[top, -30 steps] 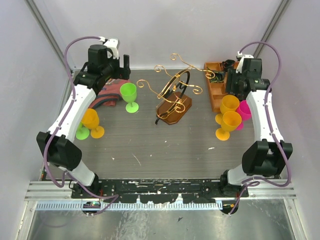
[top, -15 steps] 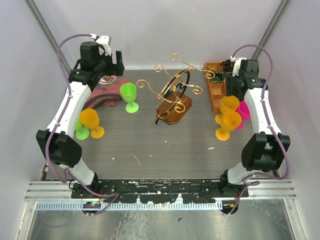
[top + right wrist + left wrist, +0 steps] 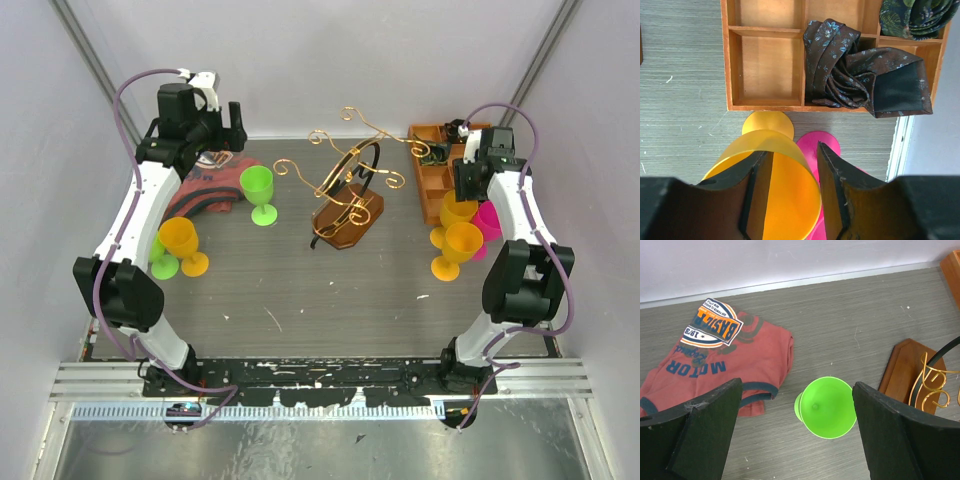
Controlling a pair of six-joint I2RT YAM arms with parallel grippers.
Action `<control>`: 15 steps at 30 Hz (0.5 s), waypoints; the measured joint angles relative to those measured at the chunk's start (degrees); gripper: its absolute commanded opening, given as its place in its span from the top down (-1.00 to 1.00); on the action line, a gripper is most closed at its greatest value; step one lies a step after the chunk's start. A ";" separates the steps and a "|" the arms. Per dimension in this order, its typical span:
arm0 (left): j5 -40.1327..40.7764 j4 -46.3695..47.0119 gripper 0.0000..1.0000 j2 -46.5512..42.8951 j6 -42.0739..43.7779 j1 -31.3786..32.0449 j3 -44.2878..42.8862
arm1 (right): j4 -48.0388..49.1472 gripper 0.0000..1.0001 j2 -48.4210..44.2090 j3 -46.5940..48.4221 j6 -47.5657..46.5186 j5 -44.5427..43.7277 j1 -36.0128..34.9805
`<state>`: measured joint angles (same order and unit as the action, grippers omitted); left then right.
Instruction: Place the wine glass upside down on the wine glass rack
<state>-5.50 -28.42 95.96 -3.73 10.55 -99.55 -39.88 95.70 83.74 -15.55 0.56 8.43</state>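
Observation:
An orange wine glass (image 3: 459,208) (image 3: 785,200) stands upright at the right, beside the wooden tray. My right gripper (image 3: 463,196) (image 3: 792,150) straddles its rim, one finger inside the bowl and the other outside. A gap still shows at the inner finger. The gold wire wine glass rack (image 3: 345,180) stands on its brown base (image 3: 905,365) mid-table with nothing hanging on it. My left gripper (image 3: 240,122) (image 3: 797,390) hovers wide open above a green wine glass (image 3: 258,188) (image 3: 825,407), touching nothing.
A pink glass (image 3: 489,220) (image 3: 817,145) and a second orange glass (image 3: 463,243) crowd the right gripper. The compartmented wooden tray (image 3: 430,185) (image 3: 765,65) holds dark cloths (image 3: 855,70). A red T-shirt (image 3: 205,190) (image 3: 725,355) lies back left, near another orange glass (image 3: 180,240).
The right gripper's jaws have narrowed around the orange glass's rim. The left arm has drawn back toward the far left corner, still wide open.

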 measured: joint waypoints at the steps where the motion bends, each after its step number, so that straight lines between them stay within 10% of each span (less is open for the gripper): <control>1: 0.00 0.00 -0.96 0.00 -0.02 -0.07 0.00 | 0.00 0.23 0.37 0.00 -0.02 0.42 0.22; 9: -0.04 0.00 -0.96 0.00 -0.24 -0.46 0.00 | -0.98 0.90 3.37 1.55 0.00 4.52 1.05; 15: -0.04 0.00 -0.96 0.00 -0.48 -0.59 0.00 | -3.65 0.99 3.37 3.93 -0.02 8.44 1.05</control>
<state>-5.54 -28.42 95.96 -4.21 9.96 -99.55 -43.53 99.07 87.68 -15.57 8.99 9.47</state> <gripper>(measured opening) 0.979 0.040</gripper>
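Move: The far orange glass stands upright under the right hand, which straddles its right-hand rim; its middle is about 3 cm left, 2 cm back and 8 cm below. The near orange glass is some 10 cm back and 1 cm left, and the pink glass about 5 cm back and 5 cm right, both as low. The wooden tray's middle lies roughly 13 cm ahead, 3 cm right and 14 cm down. From the left hand, the far orange glass is about 54 cm right, 9 cm back and 23 cm below. With one finger inside the far orange glass and one outside it, the right hand sinks about 1.5 cm along the right-hand wall while its fingers close from half open to nearly shut, pinching the thin wall just under the rim. It then draws the glass some 1.5 cm left, away from the pink glass, rising about 1 cm as its left side tips up by around 5 degrees. ##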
